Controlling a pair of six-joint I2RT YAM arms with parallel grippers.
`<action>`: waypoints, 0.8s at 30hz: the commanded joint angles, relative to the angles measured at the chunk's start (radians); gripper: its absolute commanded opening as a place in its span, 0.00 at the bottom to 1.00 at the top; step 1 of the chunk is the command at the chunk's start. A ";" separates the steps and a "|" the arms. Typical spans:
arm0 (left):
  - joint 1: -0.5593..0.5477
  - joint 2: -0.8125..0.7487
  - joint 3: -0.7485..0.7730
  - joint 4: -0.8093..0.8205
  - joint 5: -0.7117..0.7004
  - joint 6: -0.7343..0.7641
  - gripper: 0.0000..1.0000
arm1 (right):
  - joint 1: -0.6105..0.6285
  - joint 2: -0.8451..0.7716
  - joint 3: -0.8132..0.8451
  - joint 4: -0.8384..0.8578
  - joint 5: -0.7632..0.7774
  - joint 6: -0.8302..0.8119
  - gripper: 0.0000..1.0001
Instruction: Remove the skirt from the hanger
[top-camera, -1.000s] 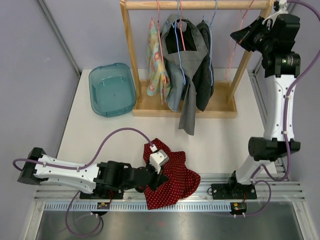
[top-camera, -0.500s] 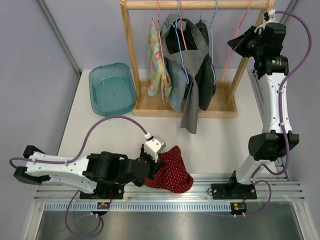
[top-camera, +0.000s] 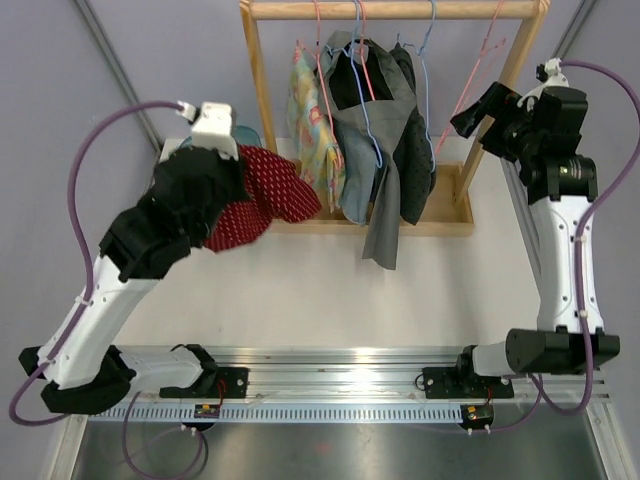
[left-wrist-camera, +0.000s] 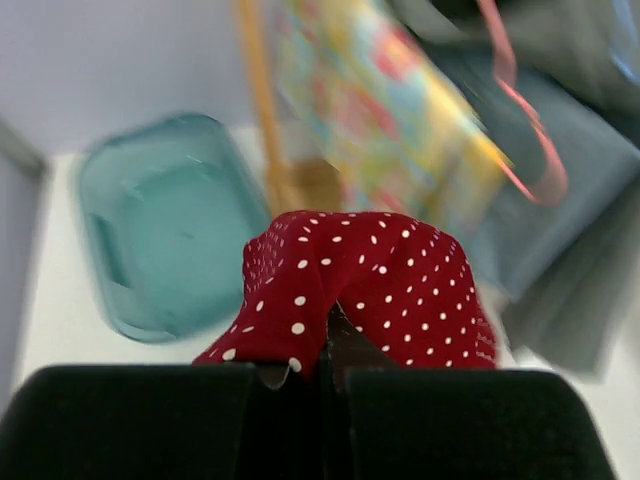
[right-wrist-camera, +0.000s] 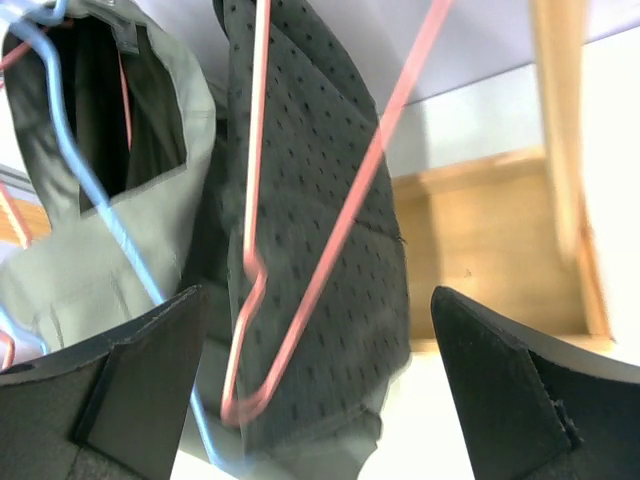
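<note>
The red skirt (top-camera: 268, 188) with white dots hangs bunched from my left gripper (top-camera: 238, 168), which is raised at the back left beside the rack. In the left wrist view the left gripper (left-wrist-camera: 328, 352) is shut on a fold of the skirt (left-wrist-camera: 385, 270), above the teal basin (left-wrist-camera: 160, 220). A bare pink hanger (top-camera: 476, 60) hangs at the right end of the rail. My right gripper (top-camera: 472, 110) stands open just to its right. In the right wrist view the hanger (right-wrist-camera: 300, 270) swings between the wide-apart fingers of the right gripper (right-wrist-camera: 318, 295), touching neither.
A wooden rack (top-camera: 258, 90) at the back carries a floral garment (top-camera: 310, 110), a grey one (top-camera: 365, 150) and a dark one (top-camera: 410, 150) on hangers. The rack's base board (top-camera: 440, 210) lies on the white table (top-camera: 300, 290).
My left arm has lifted the skirt from the table's front edge up and back to the left, over the basin. My right gripper has opened and moved down off the hanger.
</note>
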 joint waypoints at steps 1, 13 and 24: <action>0.215 0.120 0.171 0.058 0.168 0.135 0.00 | 0.001 -0.145 -0.063 0.007 0.053 -0.047 1.00; 0.637 0.526 0.170 0.231 0.541 -0.035 0.54 | 0.001 -0.443 -0.218 0.035 0.056 -0.031 0.99; 0.643 0.229 -0.270 0.239 0.399 -0.147 0.99 | 0.001 -0.450 -0.173 0.240 -0.209 0.024 0.99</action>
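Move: Ahead of the left hand, which already holds the red dotted skirt, the blue basket sits some 31 cm out, 14 cm to the left and 38 cm down. The rack's left post is about 30 cm ahead, 2 cm right and 18 cm below; the floral garment is roughly 31 cm ahead, 14 cm right and 15 cm below. From the right hand, already open, the basket is about 17 cm ahead, 56 cm left and 36 cm down, and the empty pink hanger is 13 cm ahead, 6 cm right and 4 cm above. Swinging the held skirt forward about 20 cm and some 8 cm left, the left hand first rises slightly, then sinks steeply, tipping down about 30 degrees; its fingers open wide on the way down and let go over the basket, and it draws back a little, still sinking. The right hand, fingers staying open, backs away from the pink hanger, rising and tilting up. ##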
